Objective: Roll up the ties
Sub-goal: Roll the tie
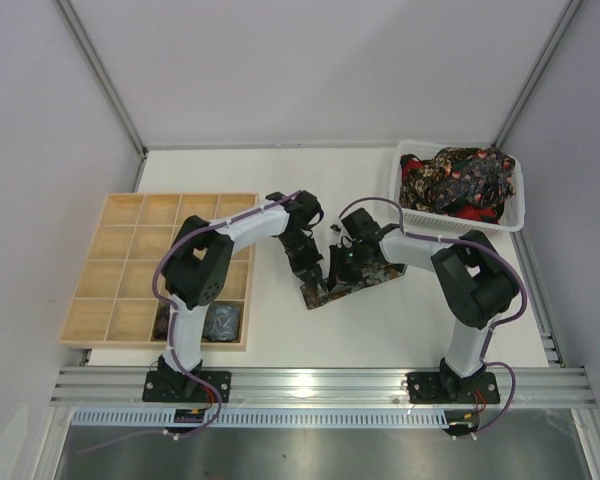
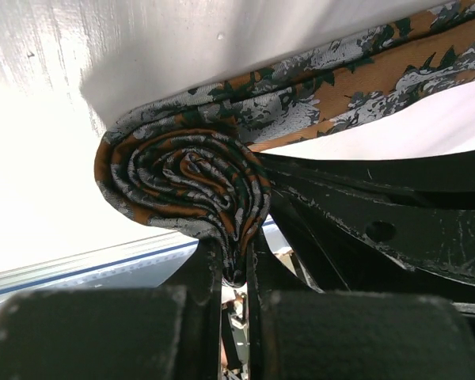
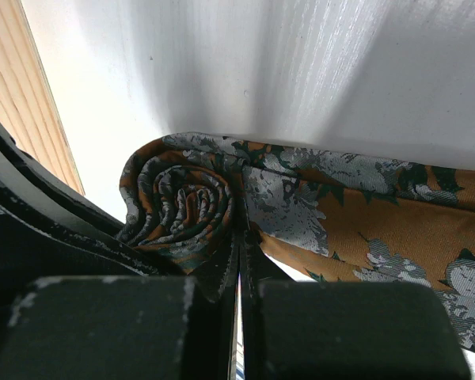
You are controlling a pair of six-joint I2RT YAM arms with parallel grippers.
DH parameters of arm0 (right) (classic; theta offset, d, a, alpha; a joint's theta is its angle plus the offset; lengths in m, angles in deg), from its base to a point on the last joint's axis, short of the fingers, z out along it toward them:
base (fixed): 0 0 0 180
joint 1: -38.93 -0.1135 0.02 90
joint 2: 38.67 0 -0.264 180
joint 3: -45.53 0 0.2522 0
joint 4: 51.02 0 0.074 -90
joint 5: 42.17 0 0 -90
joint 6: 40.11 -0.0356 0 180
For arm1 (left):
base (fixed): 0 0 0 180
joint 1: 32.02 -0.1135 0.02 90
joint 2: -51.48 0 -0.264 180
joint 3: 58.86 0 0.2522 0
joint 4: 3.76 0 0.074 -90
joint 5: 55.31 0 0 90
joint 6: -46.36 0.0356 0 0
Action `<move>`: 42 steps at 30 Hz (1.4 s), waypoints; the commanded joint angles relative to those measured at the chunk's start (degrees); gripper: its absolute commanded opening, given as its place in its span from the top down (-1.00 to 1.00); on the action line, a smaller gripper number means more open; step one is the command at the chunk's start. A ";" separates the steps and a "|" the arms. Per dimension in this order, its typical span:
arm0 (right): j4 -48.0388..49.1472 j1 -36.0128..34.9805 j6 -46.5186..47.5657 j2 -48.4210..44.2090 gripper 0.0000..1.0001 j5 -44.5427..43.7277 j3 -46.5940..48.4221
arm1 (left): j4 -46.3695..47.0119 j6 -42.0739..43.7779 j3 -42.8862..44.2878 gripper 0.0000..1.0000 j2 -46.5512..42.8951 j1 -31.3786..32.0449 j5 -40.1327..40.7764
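Note:
A brown, grey and green patterned tie (image 1: pixel 358 279) lies on the white table between both arms. Its near end is wound into a coil (image 2: pixel 182 178), also seen in the right wrist view (image 3: pixel 182 202). My left gripper (image 2: pixel 237 257) is shut on the coil's lower edge, with folds of cloth pinched between its fingers. My right gripper (image 3: pixel 241 233) is shut, its tips pressed where the coil meets the flat length (image 3: pixel 364 226); no cloth shows between them. In the top view the left gripper (image 1: pixel 308 268) and right gripper (image 1: pixel 342 262) stand close together over the tie.
A pale wooden grid tray (image 1: pixel 170 197) lies at the left, with two dark coiled ties (image 1: pixel 220 321) in near cells. A white mesh basket (image 1: pixel 460 228) at the back right holds several loose ties (image 1: pixel 455 178). The tray's edge (image 3: pixel 16 87) shows beside the coil.

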 commanded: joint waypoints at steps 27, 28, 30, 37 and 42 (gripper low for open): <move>0.58 9.06 0.71 3.97 1.00 -5.96 -0.72 | 5.22 5.61 8.08 0.40 8.48 0.08 2.21; 1.19 9.06 0.26 3.88 1.00 -5.79 -1.33 | 6.53 5.88 7.99 0.34 8.39 -0.01 1.51; 1.54 9.06 -0.35 3.62 1.00 -6.13 -2.57 | 6.98 5.97 8.08 0.19 8.04 -0.10 1.24; 1.81 9.41 -0.62 3.00 1.00 -4.82 -3.89 | 8.74 6.76 8.87 -0.04 7.34 -0.80 -1.22; -0.47 9.94 0.87 0.46 1.00 -5.78 -3.27 | 11.02 7.55 6.50 -0.99 4.62 -1.07 -4.03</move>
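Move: The tie roll is in the left fingers, its middle about 1 cm to the left of the left hand point, 1 cm ahead and 1 cm below. From the right hand, the flat tie's middle lies some 8 cm right, 1 cm ahead and 2 cm below, while the roll is roughly 3 cm left and level with it. The white basket stands about 29 cm to the right hand's right and 21 cm ahead; the wooden box lies some 35 cm to the left hand's left, 4 cm ahead. Lift the shut right fingers slightly away from the roll, carry them about 6 cm forward and right to a fresh spot along the flat tie, then lower them onto the cloth and hold there. Meanwhile bring the left gripper, still pinching the roll, forward and a little right, some 3 cm, sinking slightly; then open its fingers wide around the roll while easing farther right. ##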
